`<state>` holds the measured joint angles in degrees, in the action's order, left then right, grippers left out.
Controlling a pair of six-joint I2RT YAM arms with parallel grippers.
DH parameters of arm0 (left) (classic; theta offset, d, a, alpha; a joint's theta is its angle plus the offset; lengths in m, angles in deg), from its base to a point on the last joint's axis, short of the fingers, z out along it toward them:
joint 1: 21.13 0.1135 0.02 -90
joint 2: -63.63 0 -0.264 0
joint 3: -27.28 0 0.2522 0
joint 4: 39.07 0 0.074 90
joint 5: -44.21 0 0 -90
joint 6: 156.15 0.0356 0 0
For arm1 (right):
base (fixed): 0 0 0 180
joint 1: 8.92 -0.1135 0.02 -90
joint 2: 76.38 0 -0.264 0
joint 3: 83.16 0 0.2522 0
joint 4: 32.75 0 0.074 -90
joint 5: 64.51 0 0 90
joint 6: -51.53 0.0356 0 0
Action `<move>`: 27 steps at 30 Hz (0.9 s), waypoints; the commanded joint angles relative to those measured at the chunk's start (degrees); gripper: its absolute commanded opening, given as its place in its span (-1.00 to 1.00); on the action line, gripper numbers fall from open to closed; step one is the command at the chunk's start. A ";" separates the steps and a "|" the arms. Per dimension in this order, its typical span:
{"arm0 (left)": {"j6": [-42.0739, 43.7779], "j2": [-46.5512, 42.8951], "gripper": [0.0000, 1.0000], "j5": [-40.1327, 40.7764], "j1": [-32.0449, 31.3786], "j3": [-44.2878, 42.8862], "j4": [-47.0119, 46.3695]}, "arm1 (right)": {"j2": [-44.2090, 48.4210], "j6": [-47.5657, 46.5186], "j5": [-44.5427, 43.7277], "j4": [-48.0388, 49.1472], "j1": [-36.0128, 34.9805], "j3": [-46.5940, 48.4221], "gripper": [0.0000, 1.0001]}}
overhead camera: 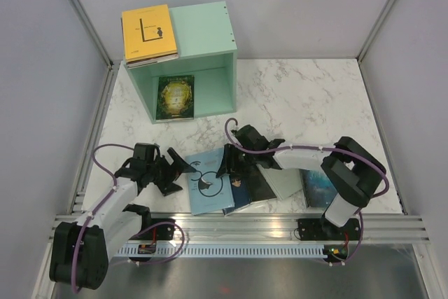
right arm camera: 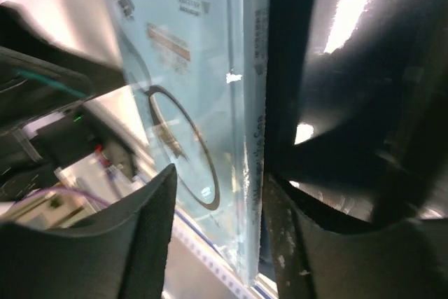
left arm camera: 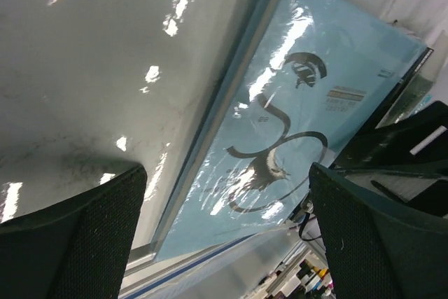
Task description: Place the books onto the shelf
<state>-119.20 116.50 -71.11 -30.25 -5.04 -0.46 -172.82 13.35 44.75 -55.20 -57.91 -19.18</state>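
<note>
The mint-green shelf (overhead camera: 203, 33) stands at the back left, open side toward me. A yellow-orange book (overhead camera: 147, 31) lies on its top and a dark book with gold art (overhead camera: 175, 96) stands inside. A light blue book (overhead camera: 206, 183) (left arm camera: 301, 103) (right arm camera: 196, 89) lies near the front, overlapping a dark book (overhead camera: 253, 185) (right arm camera: 336, 103). To its right are a pale mint book (overhead camera: 283, 181) and a teal-blue book (overhead camera: 320, 187). My right gripper (overhead camera: 227, 166) (right arm camera: 218, 180), half open and closing, straddles the light blue book's right edge. My left gripper (overhead camera: 180, 175) (left arm camera: 227, 180) is wide open just left of that book.
An aluminium rail (overhead camera: 238, 225) runs along the table's front edge, just in front of the books. Grey walls close in the marble table (overhead camera: 308, 96) on three sides. A purple cable (overhead camera: 234, 134) loops above the right wrist.
</note>
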 commanded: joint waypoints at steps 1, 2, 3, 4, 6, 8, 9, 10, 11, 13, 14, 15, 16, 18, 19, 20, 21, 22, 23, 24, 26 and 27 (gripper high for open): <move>-2.31 0.66 1.00 -4.73 -0.54 2.92 -8.31 | -6.83 3.47 3.31 13.06 -1.37 -8.81 0.10; -2.40 0.93 1.00 -5.26 -0.54 3.18 -9.27 | -6.83 3.65 4.10 14.82 -1.46 -9.34 0.08; -2.84 1.19 0.99 -5.87 -0.63 3.71 -11.37 | -7.00 3.91 4.98 17.62 -1.46 -9.78 0.00; -3.01 1.45 0.99 -7.10 -0.63 4.06 -12.44 | -7.09 4.17 6.12 18.44 -1.63 -10.40 -0.06; -3.98 1.72 1.00 -8.07 -0.63 4.68 -14.89 | -7.09 4.61 7.36 21.76 -1.90 -11.27 -0.19; -4.51 1.37 0.99 -9.04 -0.63 5.03 -15.61 | -6.83 5.40 8.07 22.83 -1.98 -11.81 -0.35; -5.03 0.50 0.99 -9.04 -0.63 5.12 -15.52 | -6.48 5.49 7.98 23.36 -1.98 -11.98 -0.52; -5.30 -0.03 1.00 -9.48 -0.63 5.12 -15.44 | -5.78 5.58 7.81 23.54 -1.90 -11.98 -0.61; -5.65 -0.91 1.00 -9.74 -0.63 5.12 -15.26 | -5.34 5.67 7.63 23.37 -1.98 -11.90 -0.73; -6.44 -4.06 1.00 -9.92 -0.63 4.16 -13.26 | -3.68 5.58 7.36 22.23 -1.90 -11.11 -0.98; -6.53 -5.21 0.99 -9.84 -0.63 3.63 -12.02 | -2.97 5.32 6.93 21.53 -1.90 -10.50 -1.00; -6.36 -6.44 1.00 -9.31 -0.63 1.80 -10.79 | -1.48 5.14 6.84 20.04 -1.90 -9.36 -1.00; -5.83 -8.37 0.99 -8.79 -0.54 0.74 -9.30 | -0.60 5.05 7.10 19.42 -1.37 -8.74 -1.00; -3.30 -9.61 0.99 -7.82 -0.54 -3.20 -5.34 | 1.25 5.14 8.94 18.97 -0.67 -7.16 -1.00; -2.50 -10.05 0.99 -7.20 -0.54 -4.36 -4.55 | 3.43 4.97 10.08 19.06 0.38 -6.63 -1.00; -1.79 -9.97 1.00 -6.94 -0.46 -5.33 -3.41 | 4.50 4.88 11.13 19.06 0.91 -6.10 -1.00; -0.65 -9.80 0.99 -7.02 -0.45 -6.73 -3.22 | 5.64 4.79 13.84 19.06 1.53 -5.05 -1.00; -0.21 -9.62 1.00 -7.11 -0.37 -7.18 -3.13 | 7.48 4.79 15.26 19.06 2.58 -4.61 -1.00; 0.23 -9.53 0.99 -7.02 -0.37 -7.62 -3.13 | 8.28 4.96 16.67 19.06 3.28 -4.17 -1.00; 0.84 -9.70 1.00 -7.02 -0.28 -7.97 -3.22 | 9.94 5.14 19.46 19.06 3.64 -3.55 -1.00; 1.55 -10.32 1.00 -7.20 -0.10 -8.15 -3.04 | 11.80 6.10 21.59 19.06 5.22 -3.02 -1.00; 2.08 -11.02 1.00 -7.20 0.07 -8.33 -3.13 | 12.68 6.54 22.30 19.41 5.83 -2.85 -1.00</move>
<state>-120.56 106.68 -76.64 -30.58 -11.93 -4.53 -164.93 19.38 60.23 -38.47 -53.71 -25.52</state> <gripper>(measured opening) 0.996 0.057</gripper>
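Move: The blue book's middle is about 6 cm to the left of my right hand, 2 cm back and a couple of centimetres below; my half-open right fingers stand at its spine edge. The dark blue book peeks out under it, some 4 cm back and 2 cm right of that hand, and the black book lies 7 cm to its right, level. From my left hand, open at the far edge, the blue book's middle lies 8 cm right and 1 cm back. I push my right hand about 3 cm left and 2 cm back at the blue book's spine, turning roughly 15 degrees as my fingers close to pinch the spine edge, then raise it about 7 cm, swinging slightly forward as the grip tightens. My left hand, staying wide open, nudges 2 cm right along the opposite edge, then rises about 9 cm and forward with its fingers tipping some 20 degrees. ##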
